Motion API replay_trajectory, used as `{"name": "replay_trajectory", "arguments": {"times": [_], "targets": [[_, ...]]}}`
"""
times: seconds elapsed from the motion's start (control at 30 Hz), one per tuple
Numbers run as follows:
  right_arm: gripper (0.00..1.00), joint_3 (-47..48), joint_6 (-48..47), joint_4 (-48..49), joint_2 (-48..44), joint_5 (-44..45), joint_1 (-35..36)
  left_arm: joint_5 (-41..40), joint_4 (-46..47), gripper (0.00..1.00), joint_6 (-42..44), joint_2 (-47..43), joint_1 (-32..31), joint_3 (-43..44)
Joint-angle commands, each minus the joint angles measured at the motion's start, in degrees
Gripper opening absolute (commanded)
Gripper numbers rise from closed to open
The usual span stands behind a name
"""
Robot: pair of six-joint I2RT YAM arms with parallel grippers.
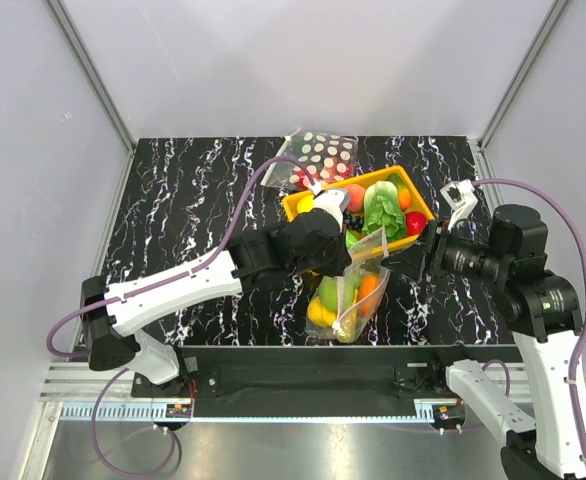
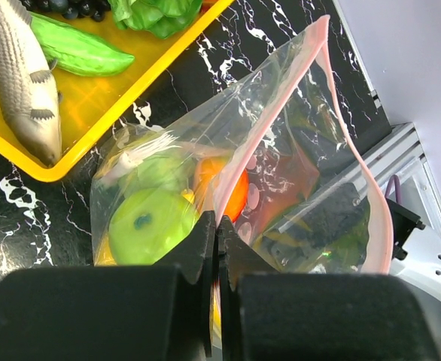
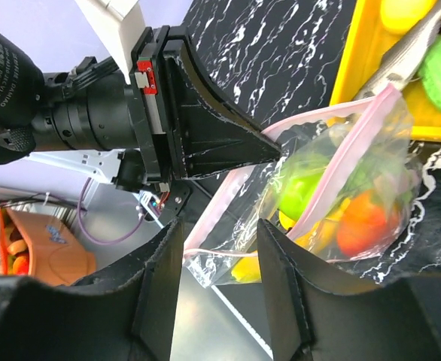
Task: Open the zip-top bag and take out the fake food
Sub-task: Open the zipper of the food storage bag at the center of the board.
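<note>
The zip-top bag stands at the table's near middle, its pink-stripped mouth gaping open. Inside it lies fake food: a green apple, an orange piece and something yellow. My left gripper is shut on the bag's pink zip strip, holding one rim up. My right gripper is open to the right of the bag, and the bag's other rim shows between its fingers, untouched. In the top view the right gripper is at the bag's right rim.
A yellow tray behind the bag holds more toy food: lettuce, a fish and a green pod. A polka-dot bag lies behind the tray. The table's near edge runs just below the bag.
</note>
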Motion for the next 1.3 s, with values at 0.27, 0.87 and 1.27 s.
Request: {"name": "replay_trajectory", "arguments": {"times": [0.27,0.87,1.27], "targets": [[0.49,-4.5,-1.04,4.47,3.89,0.1,4.85,0.32,3.02,0.0,0.46,0.55,0.39,3.31],[0.5,-14.61,-2.27,1.65,5.21,15.92,9.69,3.22,3.54,0.0,2.04,3.27,2.06,5.25],[0.5,-8.99,-2.53,4.99,12.24,18.03,14.7,7.87,5.92,0.0,2.39,4.77,2.06,5.33]]}}
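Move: The mouth of the zip-top bag lies nearly under the open right fingers: about 14 cm below them, some 2 cm farther out and 2 cm left. From the right hand the green apple in the bag is some 23 cm down, 4 cm out and 8 cm left, the orange food 4 cm out and 2 cm left, the yellow bin's middle roughly 21 cm out and 3 cm left. The left hand already pinches the rim, the mouth's middle about 5 cm to its right and level. Down goes the right hand, about 14 cm, edging forward by a couple of centimetres and tipping its half-open fingers some 20 degrees downward, until their tips stand between the two pink rims close beside the left fingertips. The left hand keeps the rim pinched shut in its fingers, easing forward slightly and then right towards the right hand, some 2 cm. ##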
